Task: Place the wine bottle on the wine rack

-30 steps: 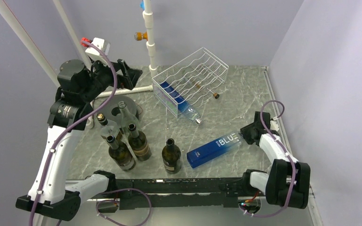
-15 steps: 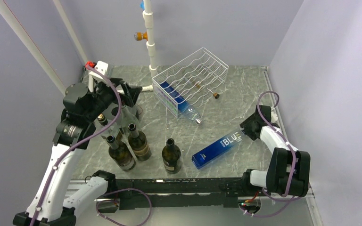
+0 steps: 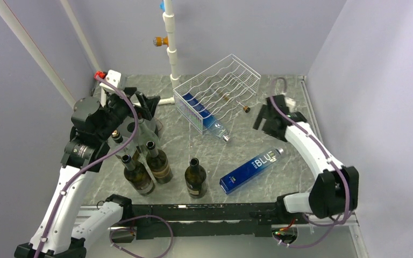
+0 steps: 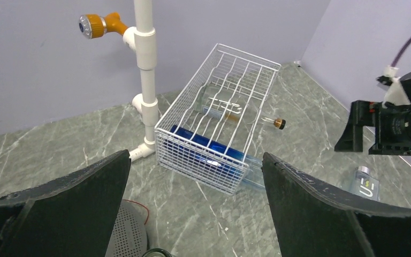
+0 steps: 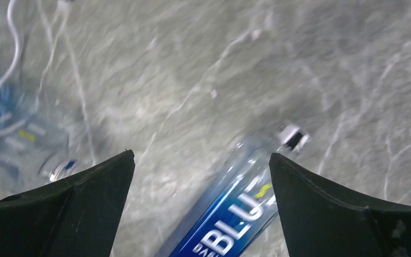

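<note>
The white wire wine rack (image 3: 220, 86) (image 4: 219, 115) sits tilted at the back centre. A blue bottle (image 3: 199, 111) (image 4: 206, 147) lies in it, beside a clear corked bottle (image 3: 235, 102). Another blue bottle marked BLU (image 3: 251, 169) (image 5: 235, 219) lies flat on the table at front right. Three dark wine bottles (image 3: 195, 178) (image 3: 158, 163) (image 3: 137, 174) stand upright at front left. My right gripper (image 3: 260, 119) (image 5: 200, 155) hovers open above the BLU bottle's neck, holding nothing. My left gripper (image 3: 149, 102) (image 4: 195, 155) is open and empty above the standing bottles.
A white pipe post with an orange fitting (image 3: 170, 40) (image 4: 144, 64) rises just left of the rack. A round perforated grey disc (image 3: 133, 128) (image 4: 131, 230) lies under the left arm, with more bottles in front of it. Walls close in at the back and right.
My right gripper opened, let go of the BLU bottle's neck and swung up and back toward the rack. The bottle stays on the table. The left arm dropped lower over the standing bottles.
</note>
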`<move>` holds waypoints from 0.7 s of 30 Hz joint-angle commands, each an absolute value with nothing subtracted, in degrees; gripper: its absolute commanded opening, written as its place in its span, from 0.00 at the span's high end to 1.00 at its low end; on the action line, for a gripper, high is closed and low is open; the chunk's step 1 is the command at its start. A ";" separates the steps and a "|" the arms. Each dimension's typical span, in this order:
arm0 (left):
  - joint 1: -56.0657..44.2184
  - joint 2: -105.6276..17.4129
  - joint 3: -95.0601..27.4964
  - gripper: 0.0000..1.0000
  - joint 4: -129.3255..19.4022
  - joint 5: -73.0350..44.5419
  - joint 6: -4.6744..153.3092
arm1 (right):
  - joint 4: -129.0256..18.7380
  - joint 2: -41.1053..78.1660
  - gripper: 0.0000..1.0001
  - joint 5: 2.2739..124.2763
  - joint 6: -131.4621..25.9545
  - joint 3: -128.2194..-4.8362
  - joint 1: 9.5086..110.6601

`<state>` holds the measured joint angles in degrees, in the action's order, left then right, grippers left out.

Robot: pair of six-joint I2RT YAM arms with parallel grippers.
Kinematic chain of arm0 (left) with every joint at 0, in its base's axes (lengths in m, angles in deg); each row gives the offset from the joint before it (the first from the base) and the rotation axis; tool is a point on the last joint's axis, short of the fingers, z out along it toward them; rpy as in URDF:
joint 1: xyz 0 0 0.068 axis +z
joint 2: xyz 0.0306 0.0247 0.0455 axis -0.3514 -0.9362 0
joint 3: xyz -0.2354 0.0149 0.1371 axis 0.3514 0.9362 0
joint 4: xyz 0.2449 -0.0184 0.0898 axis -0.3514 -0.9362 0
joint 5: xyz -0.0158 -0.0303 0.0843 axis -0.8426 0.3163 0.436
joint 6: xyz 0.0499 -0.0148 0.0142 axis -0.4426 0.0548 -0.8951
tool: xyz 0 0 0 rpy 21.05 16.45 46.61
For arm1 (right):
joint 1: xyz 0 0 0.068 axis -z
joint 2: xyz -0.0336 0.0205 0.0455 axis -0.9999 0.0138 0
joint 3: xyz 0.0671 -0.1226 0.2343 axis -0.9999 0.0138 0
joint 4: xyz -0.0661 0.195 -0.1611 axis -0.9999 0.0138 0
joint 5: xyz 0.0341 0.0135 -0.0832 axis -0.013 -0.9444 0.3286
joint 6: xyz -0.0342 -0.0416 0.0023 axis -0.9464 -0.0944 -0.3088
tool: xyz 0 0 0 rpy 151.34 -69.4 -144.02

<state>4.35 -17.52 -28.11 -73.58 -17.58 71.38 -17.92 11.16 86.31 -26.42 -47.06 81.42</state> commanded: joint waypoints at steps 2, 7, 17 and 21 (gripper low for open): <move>3.43 -16.75 -28.41 0.01 -70.86 -15.56 70.78 | 8.29 20.74 0.00 96.46 -13.91 -56.57 67.74; 3.26 -16.65 -28.23 0.01 -70.66 -15.23 70.75 | 17.05 19.23 0.00 96.94 -3.17 -56.51 61.31; 3.26 -17.85 -28.78 0.01 -71.47 -14.88 71.20 | 4.56 10.52 0.00 83.20 13.06 -43.72 61.05; 3.26 -18.09 -28.54 0.01 -71.44 -13.66 71.00 | 0.28 11.68 0.00 84.92 16.25 -42.22 61.19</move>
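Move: From the right hand, the middle of the lying blue wine bottle is about 12 cm back, 7 cm to the left and 9 cm below. The wine rack's middle is some 21 cm ahead and 23 cm left, with a rack bottle lying about 14 cm ahead and 27 cm left. The standing dark bottle is roughly 21 cm back and 31 cm left. From the left hand, the blue bottle is some 41 cm right, 9 cm back and 37 cm below. Swing the open right gripper left first, then draw it back towards the base, from beyond the bottle's neck to over the middle of the lying blue bottle: about 12 cm back and 8 cm left in all, sinking some 5 cm. Tip the fingers down by about 20 degrees on the way and turn the wrist slightly clockwise at the end, keeping the fingers wide open to either side of the bottle, still above it. ##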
